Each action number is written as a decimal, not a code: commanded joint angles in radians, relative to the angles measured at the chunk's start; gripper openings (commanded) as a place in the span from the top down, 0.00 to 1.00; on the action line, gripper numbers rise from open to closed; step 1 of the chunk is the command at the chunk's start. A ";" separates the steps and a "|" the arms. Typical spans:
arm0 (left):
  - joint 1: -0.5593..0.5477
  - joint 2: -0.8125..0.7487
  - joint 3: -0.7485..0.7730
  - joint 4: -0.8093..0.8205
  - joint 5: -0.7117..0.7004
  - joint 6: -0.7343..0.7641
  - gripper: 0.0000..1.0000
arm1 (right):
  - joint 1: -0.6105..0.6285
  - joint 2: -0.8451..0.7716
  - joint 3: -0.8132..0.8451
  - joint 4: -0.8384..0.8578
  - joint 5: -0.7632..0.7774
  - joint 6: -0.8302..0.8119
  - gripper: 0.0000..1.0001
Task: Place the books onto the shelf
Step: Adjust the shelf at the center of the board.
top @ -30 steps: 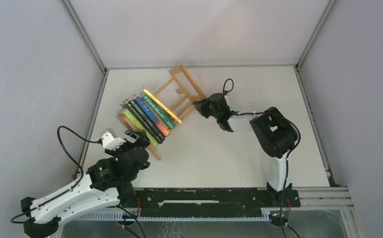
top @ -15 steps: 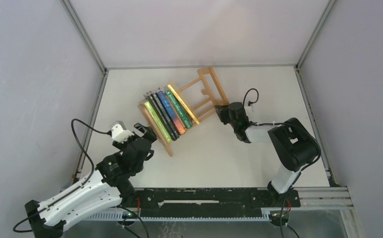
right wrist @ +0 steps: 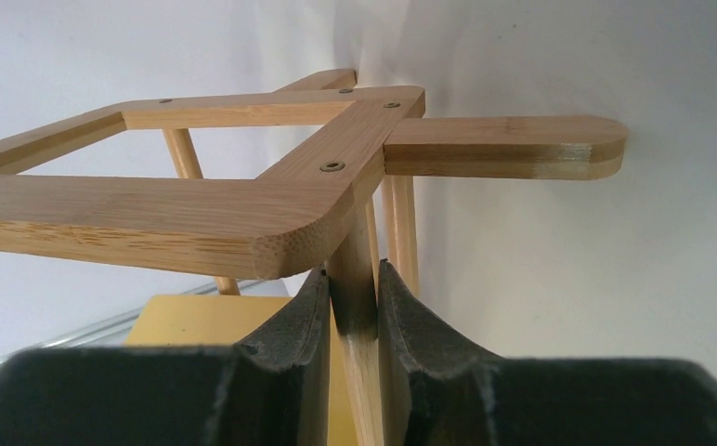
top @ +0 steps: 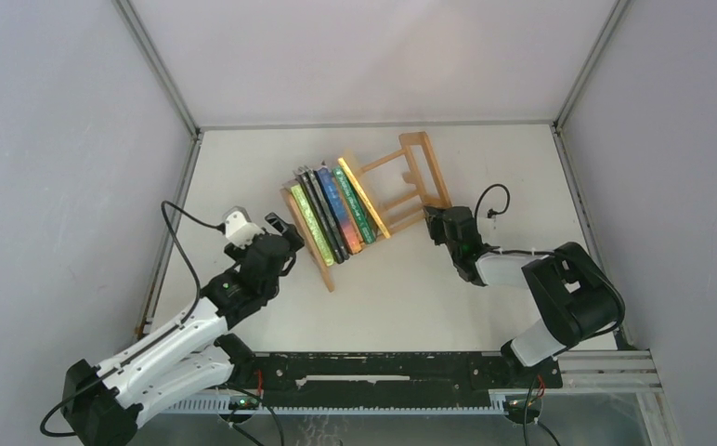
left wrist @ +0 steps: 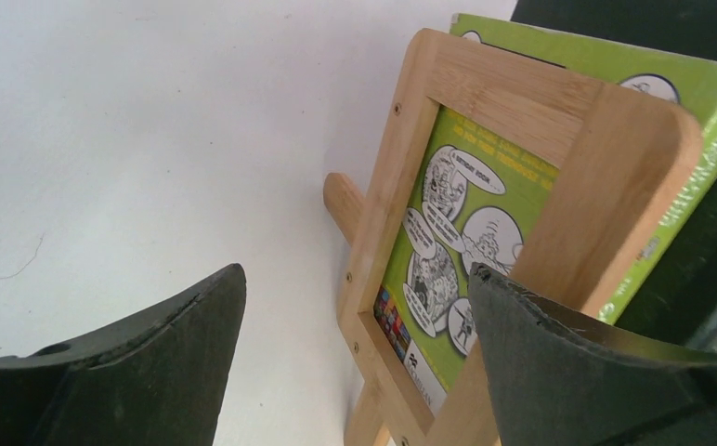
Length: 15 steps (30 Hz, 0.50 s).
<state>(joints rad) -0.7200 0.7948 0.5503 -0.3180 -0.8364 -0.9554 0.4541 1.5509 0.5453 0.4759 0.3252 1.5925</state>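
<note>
The shelf [top: 417, 173], a light-wood slat rack, lies slanted mid-table with several books [top: 334, 212] standing in its left half: lime-green, black, blue, green and a yellow one [top: 367, 202] at the right. My right gripper [top: 433, 222] is shut on a thin slat [right wrist: 356, 279] at the shelf's right end, under its frame end [right wrist: 197, 218]; the yellow book [right wrist: 197, 321] shows behind. My left gripper [top: 280, 238] is open just left of the shelf's left frame end [left wrist: 401, 158], touching nothing. The lime-green book [left wrist: 471, 218] shows through that frame.
Grey walls with metal posts enclose the white table [top: 485, 158] on three sides. The right half of the shelf holds no books. A black rail [top: 383, 367] with both arm bases runs along the near edge.
The shelf with its books has slid right and turned clockwise, drawn by my right gripper. My left arm has reached forward and right, following the shelf's left end, its jaws staying wide.
</note>
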 commanded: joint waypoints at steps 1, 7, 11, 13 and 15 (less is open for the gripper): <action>0.054 0.033 0.035 0.092 0.078 0.056 0.07 | -0.014 -0.030 -0.046 -0.080 0.174 0.134 1.00; 0.115 0.025 0.035 0.106 0.125 0.063 0.07 | 0.008 -0.027 -0.045 -0.075 0.151 0.090 0.88; 0.153 0.016 0.031 0.105 0.164 0.051 0.07 | 0.017 -0.055 -0.045 -0.110 0.127 -0.014 0.61; 0.165 0.014 0.031 0.103 0.178 0.038 0.07 | 0.020 -0.081 -0.042 -0.146 0.121 -0.072 0.53; 0.171 0.016 0.034 0.092 0.185 0.024 0.07 | 0.024 -0.116 -0.038 -0.193 0.115 -0.128 0.48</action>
<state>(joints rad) -0.5667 0.8261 0.5507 -0.2481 -0.6895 -0.9176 0.4740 1.5047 0.5171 0.4232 0.3969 1.5909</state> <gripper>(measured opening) 0.926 0.477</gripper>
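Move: My right hand still grips the shelf's lower rail right beside its right end panel; that panel's middle is about 8 cm ahead, 1 cm left and 4 cm up, and the yellow book some 3 cm ahead and 13 cm left. From my open left hand, the shelf's left end panel lies roughly 7 cm ahead, 5 cm right and 9 cm lower, with the green book just behind it, about 9 cm ahead, 7 cm right and 7 cm lower. I finish the shelf's swing with my right hand, easing it a last half centimetre back and to the right; then I open its fingers to about half and draw back a bit more, so the rail is no longer pinched. Meanwhile my left hand, open and empty, glides nearly 2 cm forward above and outside the left end panel, veering about 1 cm left. ##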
